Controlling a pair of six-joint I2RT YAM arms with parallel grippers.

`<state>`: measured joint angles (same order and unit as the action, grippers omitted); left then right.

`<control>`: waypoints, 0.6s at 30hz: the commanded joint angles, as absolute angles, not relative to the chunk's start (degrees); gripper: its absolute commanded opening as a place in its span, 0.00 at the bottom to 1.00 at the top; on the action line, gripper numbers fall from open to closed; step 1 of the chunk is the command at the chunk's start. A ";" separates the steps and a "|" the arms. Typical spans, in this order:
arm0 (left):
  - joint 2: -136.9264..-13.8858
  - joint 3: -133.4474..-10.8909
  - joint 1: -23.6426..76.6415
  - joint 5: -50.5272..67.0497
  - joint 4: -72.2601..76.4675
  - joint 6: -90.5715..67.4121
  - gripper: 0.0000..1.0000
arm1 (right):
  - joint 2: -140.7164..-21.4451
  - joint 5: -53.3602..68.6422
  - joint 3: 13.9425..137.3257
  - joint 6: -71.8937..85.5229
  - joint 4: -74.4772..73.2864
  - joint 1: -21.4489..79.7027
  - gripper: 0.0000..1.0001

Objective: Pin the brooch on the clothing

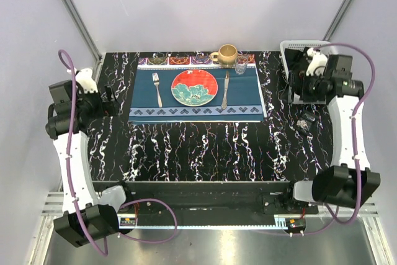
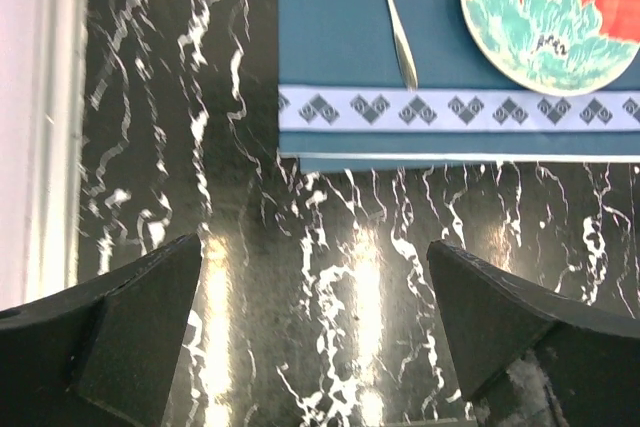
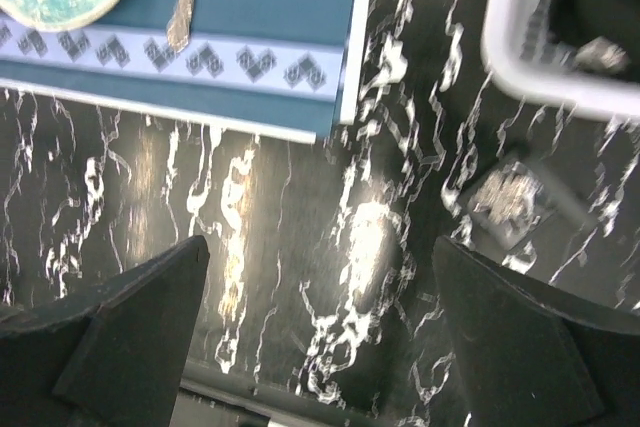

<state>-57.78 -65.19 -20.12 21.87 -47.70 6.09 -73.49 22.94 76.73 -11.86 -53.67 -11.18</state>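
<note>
The brooch (image 1: 305,121) is a small silvery ornament lying on the black marbled table (image 1: 205,147) at the right; in the right wrist view the brooch (image 3: 510,202) lies just beyond my right fingertip. No clothing shows plainly; something dark fills the white basket (image 3: 520,57). My right gripper (image 1: 296,85) hovers in front of that basket, open and empty (image 3: 320,242). At the table's left edge my left gripper (image 1: 111,100) stands open over bare marble (image 2: 315,247), with nothing between its fingers.
A blue placemat (image 1: 248,94) at the back centre carries a red and teal plate (image 1: 193,87), a fork (image 1: 157,88), a knife (image 1: 226,90), a tan cup (image 1: 227,54) and a small glass (image 1: 241,63). The white basket (image 1: 291,46) stands at the back right corner.
</note>
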 commanded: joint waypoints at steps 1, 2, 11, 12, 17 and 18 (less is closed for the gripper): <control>-55.99 -70.66 -20.30 20.13 -45.17 10.43 0.99 | -81.36 19.62 89.89 -15.03 -58.27 -11.07 1.00; -55.90 -72.58 -20.30 21.69 -45.70 11.42 0.99 | -82.87 18.64 94.26 -15.20 -58.53 -11.07 1.00; -56.69 -73.31 -20.21 34.70 -46.41 8.09 0.99 | -103.25 7.83 119.51 -16.61 -58.71 -14.31 1.00; -56.86 -72.87 -20.13 35.15 -46.32 7.56 0.99 | -107.36 7.74 121.88 -16.00 -58.71 -15.02 1.00; -58.01 -70.67 -20.21 37.09 -44.30 3.87 0.99 | -119.77 5.10 137.52 -15.82 -59.59 -17.66 1.00; -58.27 -70.49 -20.13 37.26 -44.04 3.52 0.99 | -123.62 4.49 139.72 -16.08 -59.76 -17.93 1.00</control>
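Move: The dark clothing lies in the white basket, its middle some 28 cm ahead of my right hand, 17 cm to its right and 18 cm below. The brooch is on the table about 5 cm ahead and 15 cm right of my right hand, near side of the basket; the glass stands roughly 33 cm ahead and 15 cm left. From my left hand the clothing is about 33 cm ahead and 84 cm to the right. I swing my empty right hand forward about 18 cm and 13 cm to the right, past the brooch towards the clothing, rising about 5 cm before easing down slightly, turning some 10 degrees clockwise, fingers wide open. Meanwhile my left hand, also open, lifts about 6 cm in place, dips slightly and shifts 3 cm right, swivelling roughly 10 degrees clockwise; neither hand touches anything. ##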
